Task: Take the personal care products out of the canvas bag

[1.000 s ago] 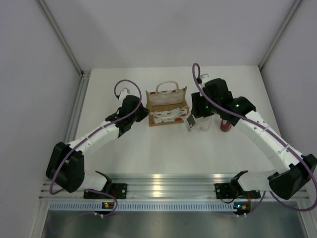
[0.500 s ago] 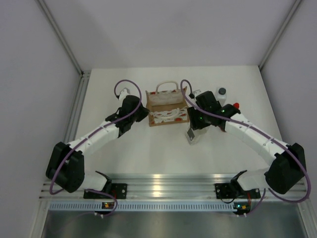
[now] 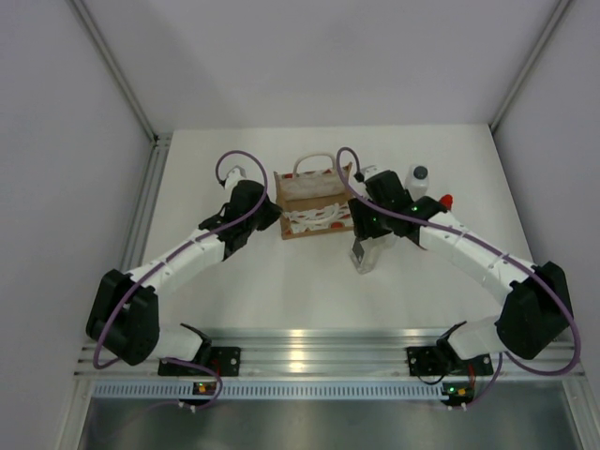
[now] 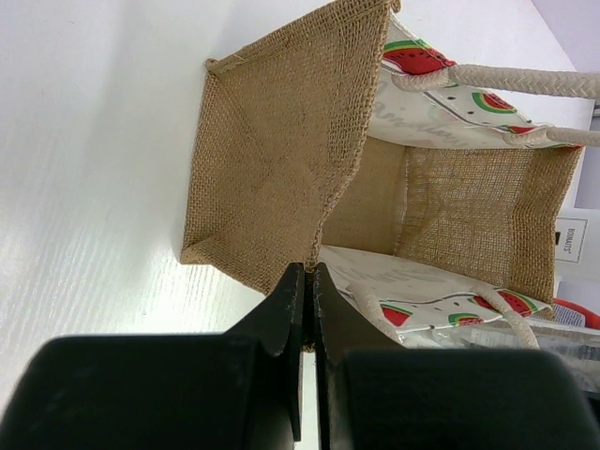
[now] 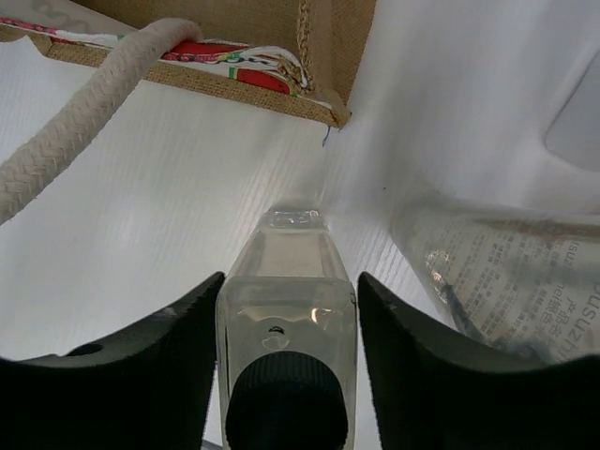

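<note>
The canvas bag (image 3: 317,217) stands open at mid-table, and its woven walls (image 4: 272,159) fill the left wrist view. My left gripper (image 3: 273,217) (image 4: 307,274) is shut on the bag's left front corner. A pale squarish bottle (image 3: 364,262) (image 5: 291,248) with a dark cap stands on the table right of the bag. My right gripper (image 3: 363,249) (image 5: 291,278) straddles its shoulders, jaws slightly apart, with a sliver of gap on the right. A clear bottle (image 5: 506,281) stands beside it. Behind are a white bottle with a dark cap (image 3: 419,177) and a red one (image 3: 445,201).
White enclosure walls rise on the left, right and back of the table. An aluminium rail (image 3: 300,349) runs along the near edge by the arm bases. A rope handle (image 5: 84,122) of the bag hangs close to my right gripper.
My right gripper carried the squarish bottle down onto the table, uncovering the white bottle. Its jaws eased a little. The left arm has not moved.
</note>
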Available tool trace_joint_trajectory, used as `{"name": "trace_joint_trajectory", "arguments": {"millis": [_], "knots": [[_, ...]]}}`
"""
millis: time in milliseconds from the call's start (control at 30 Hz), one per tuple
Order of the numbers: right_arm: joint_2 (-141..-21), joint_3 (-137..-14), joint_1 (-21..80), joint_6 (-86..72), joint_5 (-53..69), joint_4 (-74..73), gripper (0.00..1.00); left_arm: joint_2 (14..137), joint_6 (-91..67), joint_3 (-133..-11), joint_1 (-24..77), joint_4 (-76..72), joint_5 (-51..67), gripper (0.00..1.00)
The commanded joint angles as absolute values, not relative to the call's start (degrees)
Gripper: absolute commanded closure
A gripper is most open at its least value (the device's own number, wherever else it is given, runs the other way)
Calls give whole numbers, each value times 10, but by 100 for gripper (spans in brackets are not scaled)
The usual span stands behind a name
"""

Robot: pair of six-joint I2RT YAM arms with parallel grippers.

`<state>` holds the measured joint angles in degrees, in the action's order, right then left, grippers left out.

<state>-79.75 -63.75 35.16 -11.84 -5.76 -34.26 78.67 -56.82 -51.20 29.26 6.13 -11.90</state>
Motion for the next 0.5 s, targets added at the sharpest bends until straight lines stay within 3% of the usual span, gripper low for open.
{"name": "trace_joint_trajectory", "arguments": {"millis": [0, 33, 67, 100, 200, 233, 367, 467], "knots": [[-772, -659, 360, -119, -69, -315, 41, 773, -555, -512, 290, 69, -131, 100], [-761, -661, 360, -117, -69, -316, 36, 773, -555, -512, 290, 69, -130, 100], [-756, -664, 359, -115, -69, -316, 13, 773, -554, -513, 290, 69, -128, 100], [-751, -671, 360, -113, -69, -317, 8, 773, -553, -514, 289, 69, -128, 99], [-730, -691, 359, -108, -76, -327, 5, 771, -550, -517, 289, 69, -125, 82], [-721, -697, 359, -106, -80, -330, 5, 769, -548, -518, 290, 69, -124, 68], [-694, -721, 355, -102, -99, -346, 4, 756, -541, -520, 289, 71, -126, 42], [-668, -732, 352, -98, -112, -356, 3, 739, -530, -530, 290, 81, -130, 31]]}}
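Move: The right fingers still hold the clear bottle near its cap, its middle about 6 cm below and already down on the table. From there the canvas bag is some 13 cm ahead and 11 cm left, the silvery pouch 7 ahead and 6 right, the white bottle 12 ahead and 12 right. The left fingers still pinch the bag's near-left edge, its middle about 6 cm ahead, 10 right and 7 below. Right fingers open off the clear bottle and rise about 10 cm; left fingers open, releasing the bag's edge. ##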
